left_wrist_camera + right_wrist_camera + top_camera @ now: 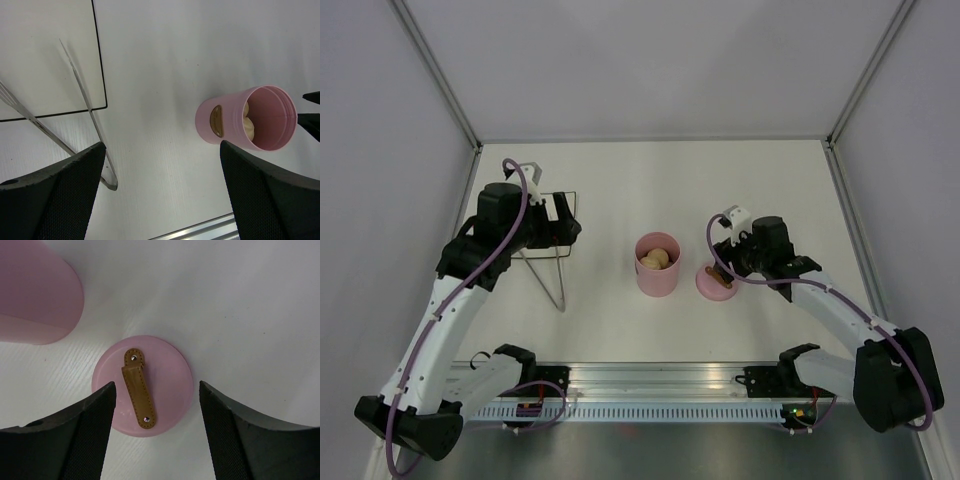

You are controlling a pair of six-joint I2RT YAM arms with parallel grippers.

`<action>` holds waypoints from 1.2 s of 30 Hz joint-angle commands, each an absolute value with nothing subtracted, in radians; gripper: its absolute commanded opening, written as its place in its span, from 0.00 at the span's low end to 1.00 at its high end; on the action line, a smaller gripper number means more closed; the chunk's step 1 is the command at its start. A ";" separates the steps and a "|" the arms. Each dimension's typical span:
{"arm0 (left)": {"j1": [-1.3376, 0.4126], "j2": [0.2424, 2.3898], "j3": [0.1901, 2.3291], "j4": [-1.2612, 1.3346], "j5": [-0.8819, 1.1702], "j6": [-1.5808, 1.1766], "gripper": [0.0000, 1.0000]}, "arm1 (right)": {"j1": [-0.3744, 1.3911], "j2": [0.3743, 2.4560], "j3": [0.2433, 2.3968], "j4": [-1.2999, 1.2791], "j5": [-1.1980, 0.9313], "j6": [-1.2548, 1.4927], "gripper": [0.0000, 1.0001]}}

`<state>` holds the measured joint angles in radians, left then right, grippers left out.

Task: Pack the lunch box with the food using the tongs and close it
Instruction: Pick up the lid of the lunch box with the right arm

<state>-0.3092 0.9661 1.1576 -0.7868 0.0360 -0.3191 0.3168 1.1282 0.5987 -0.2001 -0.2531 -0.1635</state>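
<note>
The pink lunch box [658,266] stands upright and uncovered mid-table, with round beige food balls [656,259] inside. From the left wrist I see the lunch box [235,122], its small brown tag and the food [249,126]. Its pink lid [714,285] lies flat just right of it, brown strap up. My right gripper [724,258] hovers over the lid [165,375], open, one finger on each side of its strap. The silver tongs [548,272] lie on the table at left; both arms of the tongs [86,102] show. My left gripper [564,228] is open and empty above their far ends.
A thin black rectangular frame sits on the table beside the tongs. An aluminium rail [660,380] runs along the near edge between the arm bases. White walls enclose the table at the back and sides.
</note>
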 commanded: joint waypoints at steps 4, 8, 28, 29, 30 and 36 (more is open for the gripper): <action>-0.308 0.951 1.138 -0.772 0.029 -0.278 1.00 | 0.368 1.216 0.614 -0.150 -0.219 -0.242 0.70; -0.308 0.953 1.134 -0.773 0.026 -0.275 1.00 | 0.390 1.255 0.627 -0.161 -0.206 -0.259 0.68; -0.308 0.973 1.127 -0.765 0.005 -0.270 1.00 | 0.459 1.376 0.653 -0.169 -0.135 -0.295 0.21; -0.308 0.973 1.127 -0.764 0.005 -0.270 1.00 | 0.459 1.374 0.658 -0.172 -0.133 -0.290 0.18; -0.308 0.970 1.127 -0.764 0.005 -0.270 1.00 | 0.459 1.373 0.672 -0.187 -0.130 -0.284 0.16; -0.310 0.962 1.127 -0.764 0.003 -0.272 1.00 | 0.459 1.238 0.728 -0.216 -0.057 -0.189 0.05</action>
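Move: The lunch box lid lies flat on the table just under the open right gripper, its brown strap about 2 cm to the left, level fore and aft, and some 5 cm below the finger pads. The lunch box with its food stands about 14 cm to the left of this gripper and about 1 cm farther out, its middle roughly 1 cm lower. From the idle left gripper the lid is some 28 cm to the right, 1 cm ahead and 24 cm down. Lower the right gripper about 5 cm onto the lid, easing a touch back and then left to straddle the brown strap, with the wrist turning some 15 degrees, partly counter-clockwise. Close the fingers from about three-quarters open to nearly shut, pinching the strap near the lid's middle, then start up by about 1 cm. ##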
